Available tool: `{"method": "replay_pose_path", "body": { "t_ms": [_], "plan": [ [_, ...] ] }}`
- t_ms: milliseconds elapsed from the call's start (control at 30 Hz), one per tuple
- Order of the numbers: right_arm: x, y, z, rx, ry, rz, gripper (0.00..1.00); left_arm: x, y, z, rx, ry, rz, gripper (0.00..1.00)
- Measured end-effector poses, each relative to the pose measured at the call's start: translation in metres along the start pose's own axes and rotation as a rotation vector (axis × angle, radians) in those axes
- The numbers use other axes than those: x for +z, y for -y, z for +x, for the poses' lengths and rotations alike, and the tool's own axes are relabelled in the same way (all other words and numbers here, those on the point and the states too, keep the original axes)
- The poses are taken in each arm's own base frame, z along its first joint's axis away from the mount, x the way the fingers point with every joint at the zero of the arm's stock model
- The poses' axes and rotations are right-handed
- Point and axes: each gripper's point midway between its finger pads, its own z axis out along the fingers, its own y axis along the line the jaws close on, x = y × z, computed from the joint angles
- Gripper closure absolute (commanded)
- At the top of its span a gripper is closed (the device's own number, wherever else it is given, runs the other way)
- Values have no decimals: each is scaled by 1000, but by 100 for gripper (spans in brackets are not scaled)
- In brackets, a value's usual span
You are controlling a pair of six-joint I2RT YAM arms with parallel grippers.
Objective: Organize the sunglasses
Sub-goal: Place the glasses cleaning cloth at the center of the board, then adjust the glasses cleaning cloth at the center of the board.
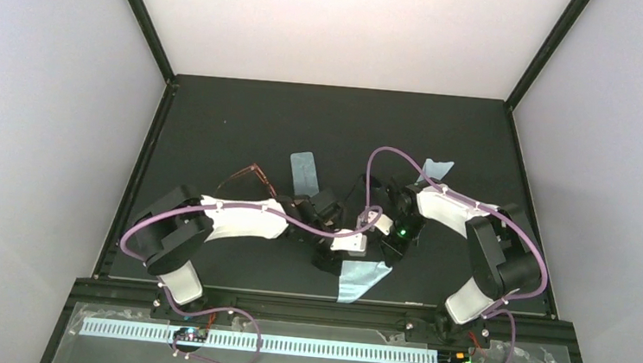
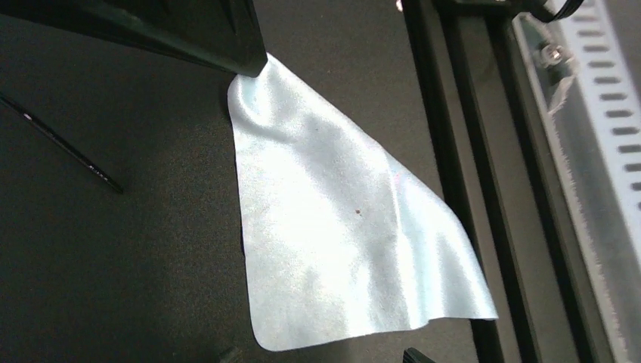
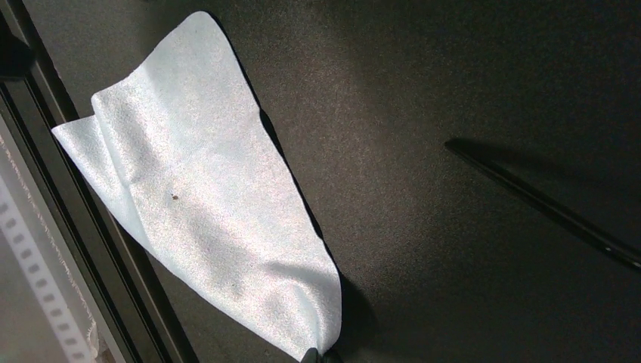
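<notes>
A light blue cloth (image 1: 360,280) lies near the table's front edge. My right gripper (image 3: 321,355) is shut on one corner of this cloth (image 3: 204,189) and lifts it a little. In the left wrist view the same gripper (image 2: 219,38) is the dark block over the corner of the cloth (image 2: 340,227). My left gripper (image 2: 321,357) hovers open by the cloth's opposite edge, only its fingertips (image 2: 416,355) showing. A thin black sunglasses arm (image 3: 544,206) (image 2: 64,144) lies on the mat beside the cloth. The reddish-brown sunglasses (image 1: 249,174) sit at the back left.
A grey-blue glasses case and one more light blue cloth lie further back, the case at the centre (image 1: 304,171) and the cloth to the right (image 1: 434,169). The black frame rail (image 2: 453,189) runs along the table's front edge right beside the cloth.
</notes>
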Motion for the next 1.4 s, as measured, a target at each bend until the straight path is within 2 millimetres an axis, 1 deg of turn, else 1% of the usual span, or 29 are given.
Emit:
{"method": "replay_pose_path", "body": {
  "t_ms": [233, 367, 467, 833, 900, 1000, 1233, 1333, 1400],
  "plan": [
    [0, 0, 0, 1, -1, -1, 99, 18, 0, 10, 67, -73, -44, 46],
    [0, 0, 1, 1, -2, -2, 99, 24, -2, 13, 88, -97, -55, 47],
    [0, -1, 1, 2, -4, -3, 99, 26, -2, 13, 105, -104, -58, 53],
    [0, -1, 1, -3, -3, -7, 99, 32, -4, 10, 169, -133, -93, 67],
    [0, -2, 1, -5, -3, -7, 99, 33, -3, 10, 172, -136, -93, 70],
    [0, -2, 1, -8, -3, -8, 99, 34, -1, 10, 174, -136, -90, 78],
    [0, -3, 0, -12, 0, -13, 99, 35, 0, 9, 169, -135, -89, 85],
    [0, -3, 0, -12, 1, -13, 99, 35, -1, 8, 159, -133, -97, 89],
    [0, -3, 0, -13, 2, -15, 99, 35, -2, 8, 151, -133, -102, 94]
  ]
}}
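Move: From the left hand, the cleaning cloth's middle lies about 5 cm to the right, 2 cm back and 5 cm below, with its far left corner almost under the fingers. The sunglasses lie some 15 cm ahead of that hand and 5 cm to its right, the open case roughly 10 cm ahead and 10 cm left. From the right hand, which already grips the far right corner, the cloth's middle is about 7 cm left, 4 cm back and slightly below. Lower the left gripper about 3 cm onto the cloth's far left corner, easing it a centimetre or two to the right and tilting the wrist by some 10 degrees. Once down, shut the half-open fingers until they pinch that corner. Keep the right gripper closed and still on its own corner. ##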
